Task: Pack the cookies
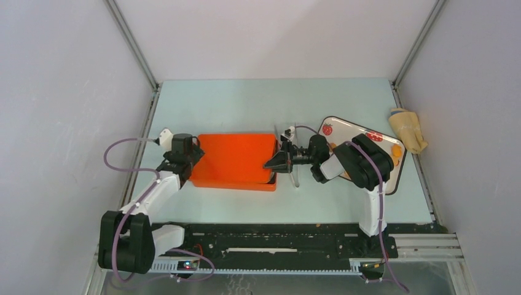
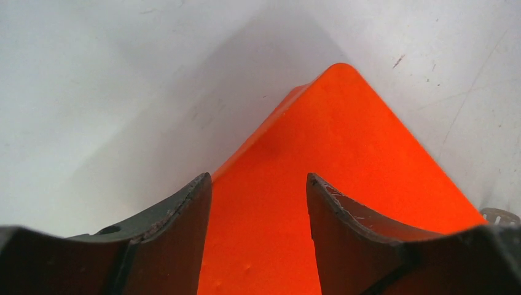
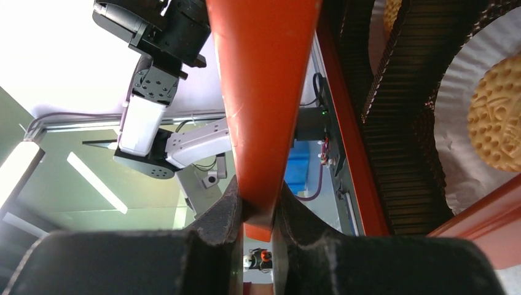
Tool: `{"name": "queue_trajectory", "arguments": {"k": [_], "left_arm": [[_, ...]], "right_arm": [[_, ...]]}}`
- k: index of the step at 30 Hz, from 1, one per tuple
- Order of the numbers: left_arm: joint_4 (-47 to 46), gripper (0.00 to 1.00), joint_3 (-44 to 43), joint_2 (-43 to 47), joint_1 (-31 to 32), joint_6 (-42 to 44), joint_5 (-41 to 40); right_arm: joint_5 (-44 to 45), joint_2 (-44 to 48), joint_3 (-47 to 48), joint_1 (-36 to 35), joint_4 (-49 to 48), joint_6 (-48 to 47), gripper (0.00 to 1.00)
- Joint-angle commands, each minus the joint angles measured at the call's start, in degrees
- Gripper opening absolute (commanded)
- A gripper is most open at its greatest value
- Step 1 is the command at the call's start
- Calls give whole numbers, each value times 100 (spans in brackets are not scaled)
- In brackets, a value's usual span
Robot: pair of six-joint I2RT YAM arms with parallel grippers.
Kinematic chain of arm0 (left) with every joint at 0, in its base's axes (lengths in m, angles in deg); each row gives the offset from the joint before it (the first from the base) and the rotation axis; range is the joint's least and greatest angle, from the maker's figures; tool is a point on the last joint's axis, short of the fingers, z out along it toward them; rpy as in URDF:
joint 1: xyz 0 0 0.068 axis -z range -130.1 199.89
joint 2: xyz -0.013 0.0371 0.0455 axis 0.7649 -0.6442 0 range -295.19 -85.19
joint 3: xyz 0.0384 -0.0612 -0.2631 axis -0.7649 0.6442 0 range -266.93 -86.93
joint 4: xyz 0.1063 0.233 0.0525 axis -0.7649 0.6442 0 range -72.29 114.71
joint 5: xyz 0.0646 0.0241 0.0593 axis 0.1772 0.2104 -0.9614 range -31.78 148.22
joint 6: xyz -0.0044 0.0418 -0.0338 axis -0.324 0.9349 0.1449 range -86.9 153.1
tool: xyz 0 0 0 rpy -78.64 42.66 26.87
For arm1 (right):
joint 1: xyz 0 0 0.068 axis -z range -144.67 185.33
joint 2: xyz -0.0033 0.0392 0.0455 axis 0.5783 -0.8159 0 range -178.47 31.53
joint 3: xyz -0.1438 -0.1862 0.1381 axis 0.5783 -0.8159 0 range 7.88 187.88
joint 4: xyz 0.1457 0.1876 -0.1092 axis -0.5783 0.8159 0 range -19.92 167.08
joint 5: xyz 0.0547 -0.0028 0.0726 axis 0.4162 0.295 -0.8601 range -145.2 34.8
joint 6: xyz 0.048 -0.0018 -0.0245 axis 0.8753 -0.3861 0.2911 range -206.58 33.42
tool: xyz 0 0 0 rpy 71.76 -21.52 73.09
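Observation:
An orange box under its orange lid [image 1: 233,161] lies mid-table. My right gripper [image 1: 276,163] is shut on the lid's right edge. In the right wrist view the lid [image 3: 264,92] is pinched between the jaws of the right gripper [image 3: 259,196] and is lifted off the box rim [image 3: 347,135]. Inside the box a cookie [image 3: 497,117] lies in a white paper cup among brown corrugated cups. My left gripper [image 1: 184,153] stands open over the lid's left end. In its wrist view the left gripper [image 2: 258,178] has only the lid's surface [image 2: 344,141] showing between its fingers. No cookie shows on the strawberry-print tray [image 1: 344,126].
The tray sits at the right, partly under my right arm. A beige bundle [image 1: 408,129] lies by the table's right edge. A clear plastic piece [image 1: 295,161] stands just right of the box. Enclosure walls bound the table on both sides.

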Motion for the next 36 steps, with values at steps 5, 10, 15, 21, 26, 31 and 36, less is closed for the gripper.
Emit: {"name": "queue_trajectory", "arguments": {"k": [5, 10, 15, 21, 26, 31, 36], "left_arm": [[-405, 62, 73, -352, 467, -273, 290], [-456, 62, 121, -574, 522, -317, 390], [-581, 62, 200, -653, 530, -364, 519], [-792, 61, 195, -987, 523, -436, 798], [-961, 60, 204, -1253, 540, -485, 984], [-1101, 60, 195, -1401, 549, -490, 1062], [-1197, 60, 181, -1497, 559, -468, 1122]], "right_arm": [[-286, 124, -135, 48, 558, -231, 0], [-272, 54, -180, 125, 585, -249, 0], [-240, 205, -243, 243, 921, -481, 0], [-91, 768, -253, 366, 2749, -1534, 21], [147, 1238, -252, 627, 4176, -2423, 31], [375, 1485, -47, 776, 5446, -3188, 41], [592, 1696, 3, 827, 5871, -3371, 47]]}}
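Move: The right hand still pinches the orange lid at its right end; the box under the lid has its middle some 12 cm to this hand's left, 1 cm farther out and 5 cm lower. The tongs lie about 8 cm to the right, 2 cm farther out and 9 cm below. The left hand, fingers apart, is over the lid's left end, with the lid's middle roughly 12 cm to its right, 2 cm back and 2 cm below. Down and slightly right at first, the right hand lowers the lid's right end onto the box, then opens its fingers and backs out rightwards, about 6 cm right and 4 cm down in all, its fingertips tipping down nearly 20 degrees. The left hand, fingers staying open, sweeps level over the lid's left end, some 6 cm forward and as far right, levelling its fingers a little and turning slightly clockwise. ##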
